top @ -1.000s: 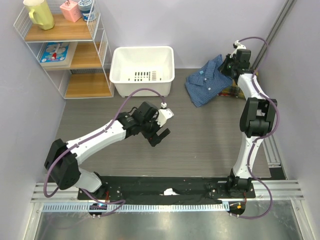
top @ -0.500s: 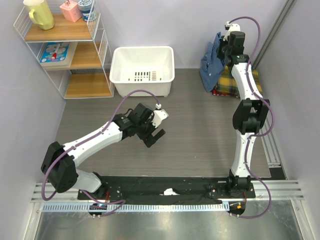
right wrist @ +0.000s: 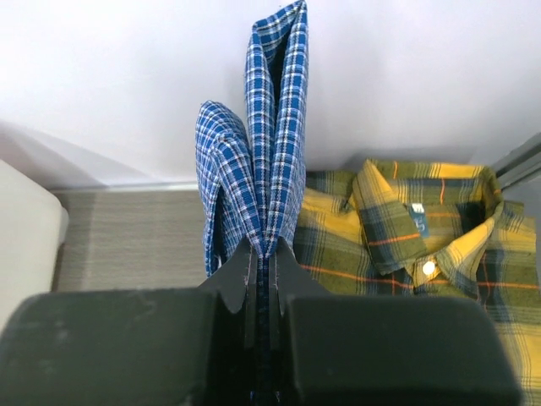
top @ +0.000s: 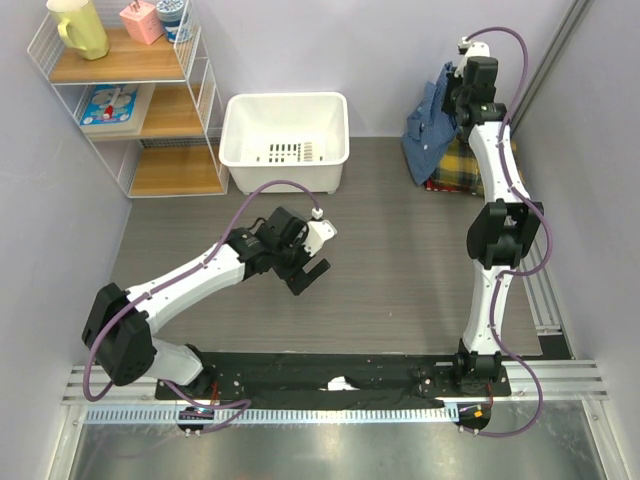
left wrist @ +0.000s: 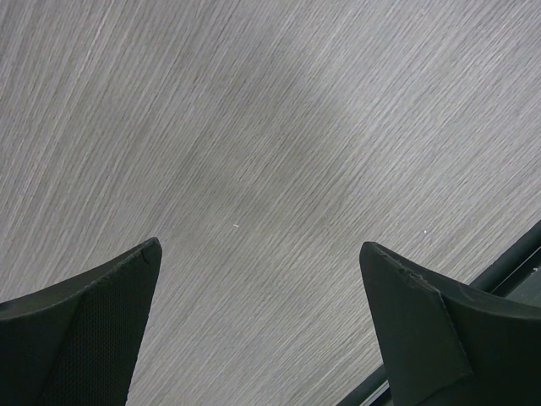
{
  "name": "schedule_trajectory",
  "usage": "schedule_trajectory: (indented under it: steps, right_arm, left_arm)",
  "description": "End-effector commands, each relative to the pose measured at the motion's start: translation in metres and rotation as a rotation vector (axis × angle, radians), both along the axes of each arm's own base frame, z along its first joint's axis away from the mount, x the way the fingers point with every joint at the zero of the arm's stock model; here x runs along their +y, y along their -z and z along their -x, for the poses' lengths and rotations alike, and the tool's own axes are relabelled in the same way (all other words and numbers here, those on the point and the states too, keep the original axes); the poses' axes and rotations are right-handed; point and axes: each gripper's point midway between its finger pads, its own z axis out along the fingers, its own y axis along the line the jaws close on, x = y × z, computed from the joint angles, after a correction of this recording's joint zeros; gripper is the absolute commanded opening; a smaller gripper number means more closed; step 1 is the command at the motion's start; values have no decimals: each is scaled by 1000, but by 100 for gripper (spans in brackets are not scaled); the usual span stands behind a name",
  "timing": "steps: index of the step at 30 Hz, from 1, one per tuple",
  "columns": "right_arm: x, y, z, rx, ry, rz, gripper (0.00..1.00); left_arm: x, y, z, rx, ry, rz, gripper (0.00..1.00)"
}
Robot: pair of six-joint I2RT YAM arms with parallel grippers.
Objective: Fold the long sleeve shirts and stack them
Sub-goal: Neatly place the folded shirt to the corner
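My right gripper is raised at the far right corner and shut on the blue checked shirt, which hangs from it in folds above the table. In the right wrist view the blue shirt is pinched between the fingertips. The yellow-and-dark plaid shirt lies on the table beneath, its collar and a button facing up. My left gripper is open and empty over the bare table middle; its wrist view shows only the grey table.
A white bin stands at the back centre. A wire shelf with a yellow pitcher and small items stands at the back left. The back wall is right behind the hanging shirt.
My right gripper has lifted the blue shirt off the table, leaving the plaid shirt uncovered. My left gripper drew slightly back toward the left.
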Motion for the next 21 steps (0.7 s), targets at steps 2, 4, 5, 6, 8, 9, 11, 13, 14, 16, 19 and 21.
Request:
schedule_trajectory:
  steps: [2,4,5,6,8,9,11,13,14,16,19,21]
  right_arm:
    - [-1,-141,27,-295,23,-43,1]
    - [1,-146,29,-299,17,-63,1]
    - [2,-150,30,-308,15,-70,1]
    - [2,-148,30,-304,14,-70,1]
    - [0,-149,31,-306,22,-66,1]
    - [0,-149,31,-304,25,-65,1]
    - [-3,-146,31,-295,28,-65,1]
    - [-7,-142,31,-286,35,-62,1]
    - [-10,-137,30,-274,39,-65,1]
    - [-19,-128,28,-256,54,-69,1]
    - [-36,-110,24,-221,87,-83,1]
    - [-44,-99,21,-198,106,-97,1]
  left_arm:
    - [7,-9,-1,-31,-2,0,100]
    - [7,-8,-2,-32,-1,-3,100]
    - [7,-6,-1,-29,4,-9,100]
    - [7,-6,-1,-27,4,-7,100]
    - [7,-3,-2,-24,4,-17,100]
    - [7,-3,-2,-23,5,-20,100]
    - [8,-3,-3,-25,1,-23,100]
    - [8,-2,-2,-23,3,-28,100]
    - [9,-2,-2,-23,3,-32,100]
    - [9,-2,-2,-24,7,-35,100]
    - [9,-1,-1,-15,8,-40,100]
    - [9,0,-1,-14,8,-42,100]
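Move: The right hand already pinches the folded blue shirt, which hangs below it by the far wall. The yellow plaid shirt it is meant for lies about 25 cm below, 9 cm to the right and 5 cm nearer the base, with a red plaid shirt directly beneath it. The white basket stands some 35 cm to the right hand's left and 4 cm nearer. From the left hand, the yellow shirt is about 35 cm ahead and 38 cm right, 9 cm lower. With its fingers staying shut on the blue shirt, the right hand lifts it quickly by about 6 cm above the left side of the yellow plaid stack, drawing back about a centimetre while the fingertips tip slightly upward. The rise then stops, and the hand starts shifting right at nearly that height, some 2 cm across towards the middle of the stack and the right-hand corner. ##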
